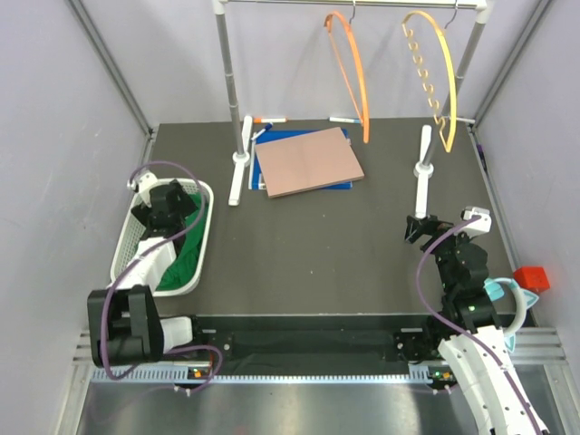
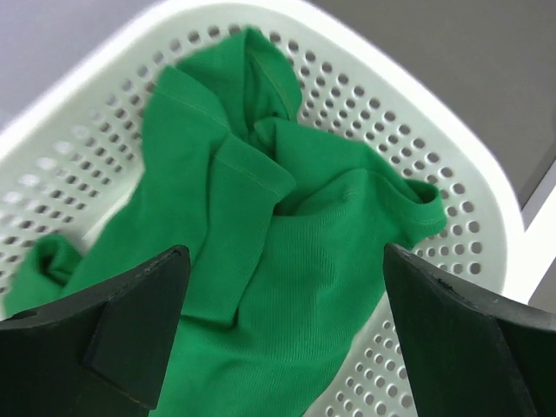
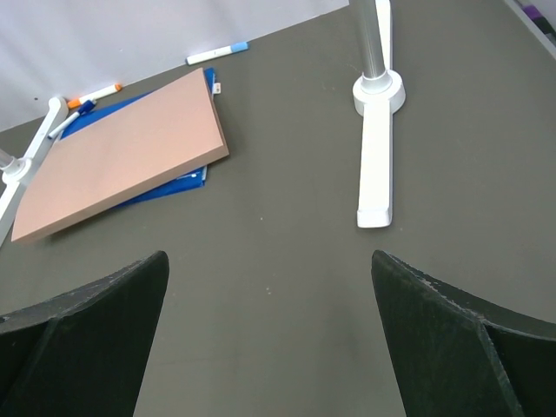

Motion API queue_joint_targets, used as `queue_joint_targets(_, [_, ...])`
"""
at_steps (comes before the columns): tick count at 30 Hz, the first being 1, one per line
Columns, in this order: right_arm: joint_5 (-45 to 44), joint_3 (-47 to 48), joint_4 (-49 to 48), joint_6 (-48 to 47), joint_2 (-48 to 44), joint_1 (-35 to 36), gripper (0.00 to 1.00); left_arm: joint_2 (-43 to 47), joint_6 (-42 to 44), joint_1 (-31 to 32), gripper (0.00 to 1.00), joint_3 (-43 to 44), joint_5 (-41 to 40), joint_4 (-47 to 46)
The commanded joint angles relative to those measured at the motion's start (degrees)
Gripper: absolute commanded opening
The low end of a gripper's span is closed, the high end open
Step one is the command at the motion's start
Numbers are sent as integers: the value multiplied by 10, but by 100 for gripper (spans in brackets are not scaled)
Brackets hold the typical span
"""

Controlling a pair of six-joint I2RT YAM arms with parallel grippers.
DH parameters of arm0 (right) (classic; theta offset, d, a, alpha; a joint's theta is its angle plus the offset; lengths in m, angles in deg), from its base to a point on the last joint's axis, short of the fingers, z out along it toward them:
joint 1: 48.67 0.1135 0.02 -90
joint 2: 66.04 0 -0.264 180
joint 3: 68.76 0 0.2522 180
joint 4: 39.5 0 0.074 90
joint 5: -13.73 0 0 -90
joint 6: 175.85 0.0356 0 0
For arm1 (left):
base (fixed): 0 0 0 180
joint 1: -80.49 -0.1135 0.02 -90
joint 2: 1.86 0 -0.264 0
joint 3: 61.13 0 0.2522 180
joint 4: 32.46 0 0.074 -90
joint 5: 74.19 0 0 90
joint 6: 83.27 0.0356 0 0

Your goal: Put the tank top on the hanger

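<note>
The bright green tank top (image 2: 261, 217) lies crumpled in a white perforated basket (image 2: 486, 226) at the table's left edge (image 1: 204, 236). My left gripper (image 2: 285, 256) hovers just above the fabric, open, with nothing between its fingers; from above it sits over the basket (image 1: 172, 207), and some green tank top (image 1: 188, 258) shows beside the arm. The thin orange hanger (image 1: 349, 68) hangs from the rail at the back. My right gripper (image 1: 424, 227) is open and empty above bare table at the right (image 3: 269, 261).
A yellower hanger with a wavy bar (image 1: 435, 72) hangs right of the orange one. The rack's white feet (image 1: 238, 168) (image 1: 423, 168) rest on the table. A brown board on a blue folder (image 1: 311, 159) and markers (image 1: 269, 120) lie at the back. A red block (image 1: 531, 277) sits off the table's right edge.
</note>
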Motion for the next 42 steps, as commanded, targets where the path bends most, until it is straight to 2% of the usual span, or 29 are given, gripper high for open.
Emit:
queue_joint_targets(1, [4,15,-10,7,1,-4,100,-53,-26,-27,95,4,67,-43])
queue_joint_targets(5, [6,13,-6,7,-5,-4,99,-78,-37,-37,79,2,101,-50])
queue_joint_targets(8, [5,12,-7,7,-8,-5,100,-87,-35,-38,72,-1,113,-58])
queue_joint_targets(11, [5,12,-6,9,-7,-4,100,-98,-33,-38,60,1,121,-59])
queue_joint_targets(12, [5,12,-6,8,-7,-4,99,-101,-31,-37,51,1,125,-61])
queue_joint_targets(15, [6,12,-5,9,-8,-4,100,-104,-30,-38,38,1,134,-61])
queue_joint_targets(21, [7,12,-1,10,-22,-4,100,-122,-30,-39,38,8,130,-59])
queue_joint_targets(23, [9,12,1,10,-25,-4,100,-133,-30,-38,35,13,144,-67])
queue_joint_targets(25, [9,11,1,11,-28,-4,100,-149,-28,-38,29,17,151,-68])
queue_joint_targets(26, [11,12,2,11,-29,-4,100,-153,-25,-37,17,22,152,-68])
queue_joint_targets(28, [12,12,2,12,-31,-4,100,-156,-22,-38,3,23,159,-67])
queue_joint_targets(29, [12,11,2,11,-31,-4,100,-153,-23,-38,0,23,159,-66])
queue_joint_targets(32, [12,12,2,11,-32,-5,100,-100,-29,-37,0,10,157,-61])
queue_joint_targets(39, [10,12,3,10,-29,-5,100,165,-47,-38,0,7,115,-14])
queue_joint_targets(42, [9,13,5,10,-26,-4,100,220,-49,-36,0,29,123,12])
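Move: The left hand, wide open, hangs over the far part of the green tank top in the basket; the middle of the cloth lies roughly 7 cm back, 2 cm to the right and 9 cm below. The basket's middle is about 9 cm back, 1 cm to the left and 9 cm down, and the rack's left foot some 11 cm ahead, 20 cm to the right and 11 cm below. From the right hand the tank top is about 65 cm to the left, 2 cm ahead and 17 cm below. The left hand sinks about 8 cm into the basket, easing a couple of centimetres to the right and slightly forward, while its fingers close in stages onto the far part of the tank top until they are shut at the bottom with a fold pinched between the tips. With that grip kept, it then turns back and rises quickly some 17 cm, drawing back about 2 cm as the fingers tip upward by roughly 25 degrees. ##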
